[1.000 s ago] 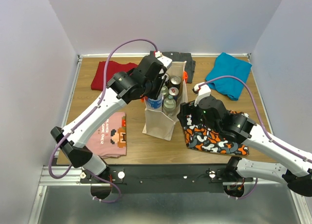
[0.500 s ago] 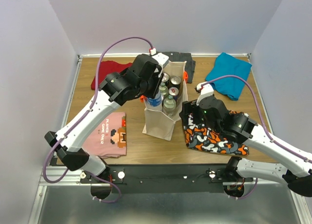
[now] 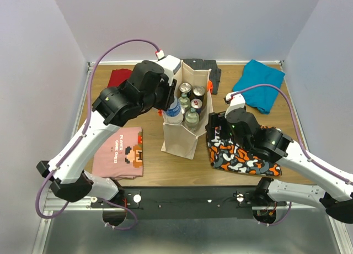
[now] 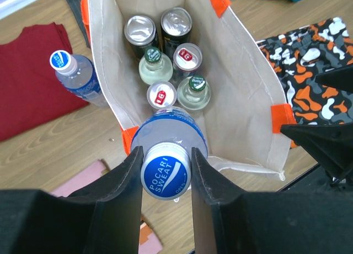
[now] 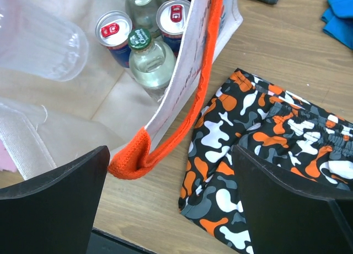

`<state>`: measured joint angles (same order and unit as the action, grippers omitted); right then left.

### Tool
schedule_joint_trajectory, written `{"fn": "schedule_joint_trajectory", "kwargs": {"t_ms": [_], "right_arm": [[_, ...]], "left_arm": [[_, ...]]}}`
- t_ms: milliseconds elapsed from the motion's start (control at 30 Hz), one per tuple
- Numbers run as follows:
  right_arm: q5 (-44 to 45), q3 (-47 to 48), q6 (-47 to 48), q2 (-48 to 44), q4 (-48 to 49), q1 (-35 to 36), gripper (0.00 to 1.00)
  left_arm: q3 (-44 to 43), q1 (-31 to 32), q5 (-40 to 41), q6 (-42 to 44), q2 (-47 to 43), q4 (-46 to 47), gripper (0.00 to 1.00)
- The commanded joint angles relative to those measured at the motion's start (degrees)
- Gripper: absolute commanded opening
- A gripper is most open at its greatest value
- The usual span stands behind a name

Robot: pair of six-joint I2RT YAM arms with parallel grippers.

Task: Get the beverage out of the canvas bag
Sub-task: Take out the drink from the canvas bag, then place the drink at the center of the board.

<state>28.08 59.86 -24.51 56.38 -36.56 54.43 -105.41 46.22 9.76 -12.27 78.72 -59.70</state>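
The canvas bag (image 3: 181, 139) stands upright mid-table, its mouth open, with orange pieces at its rim. My left gripper (image 4: 165, 174) is shut on the blue cap of a clear Pocari Sweat bottle (image 4: 170, 133), the beverage, which hangs above the bag's near-left corner (image 3: 172, 112). Several cans and small bottles (image 4: 165, 66) stand inside the bag. My right gripper (image 5: 170, 154) is open beside the bag's right wall, with the orange handle (image 5: 193, 99) running between its fingers, untouched. Its arm (image 3: 242, 132) sits just right of the bag.
A second blue-capped bottle (image 4: 74, 74) stands on the table left of the bag. Camouflage shorts (image 3: 242, 154) lie to the right, a pink T-shirt (image 3: 118, 152) front left, a red shirt (image 3: 117, 77) back left, a blue cloth (image 3: 256, 88) back right, a dark garment (image 3: 207, 69) behind the bag.
My left arm has risen and drawn back to the left, lifting the bottle higher in the bag's mouth. The right arm has hardly moved.
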Motion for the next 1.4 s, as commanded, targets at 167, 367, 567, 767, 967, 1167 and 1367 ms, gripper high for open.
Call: {"fn": "schedule_joint_trajectory", "kwargs": {"t_ms": [167, 367, 567, 767, 967, 1167, 1367], "right_arm": [[4.2, 2.0, -1.8, -0.7, -1.9, 0.5, 1.0], [4.2, 2.3, -1.8, -0.5, -2.0, 0.4, 1.0], [3.8, 2.3, -1.6, 0.0, -1.4, 0.4, 1.0], [3.3, 2.4, -1.2, 1.1, -0.5, 0.4, 1.0], [3.2, 2.1, -1.4, 1.1, -0.3, 0.5, 1.0], [3.2, 1.8, -1.3, 1.0, -0.4, 0.4, 1.0], [3.0, 2.2, -1.3, 1.1, -0.5, 0.5, 1.0]], "left_arm": [[-1.3, 0.0, 1.5, 1.5, -7.3, 10.6, 0.0], [1.5, 0.0, 6.2, 1.3, -11.8, 14.1, 0.0], [3.5, 0.0, 13.4, 2.1, -15.3, 15.6, 0.0], [3.9, 0.0, 15.7, 2.5, -17.4, 16.5, 0.0], [7.4, 0.0, 20.7, 3.1, -21.9, 20.1, 0.0], [9.8, 0.0, 25.2, 4.7, -22.8, 20.4, 0.0], [13.6, -0.1, 28.2, 4.9, -21.1, 20.7, 0.0]]}}
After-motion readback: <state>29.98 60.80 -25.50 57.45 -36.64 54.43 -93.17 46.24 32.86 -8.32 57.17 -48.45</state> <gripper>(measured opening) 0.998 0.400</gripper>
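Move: My left hand already holds the Pocari bottle by its cap over the bag's front left corner; the bag's middle is some 14 cm ahead, 6 cm right and 24 cm below. The free table I carry it for is about 22 cm ahead, 14 cm left, 37 cm down. The other bottle stands 25 cm ahead, 7 cm left; the pink shirt lies 4 cm ahead, 24 cm left. From my right hand that table spot is 24 cm ahead, 31 cm left. Keeping my grip on the bottle's cap, I first raise my left hand, then swing it left while still climbing, away from the bag: about 12 cm left and 8 cm up in all, with a sink of barely a centimetre at the very end. Meanwhile my wrist tips the fingers upward and turns counter-clockwise, roughly 20 degrees each. ##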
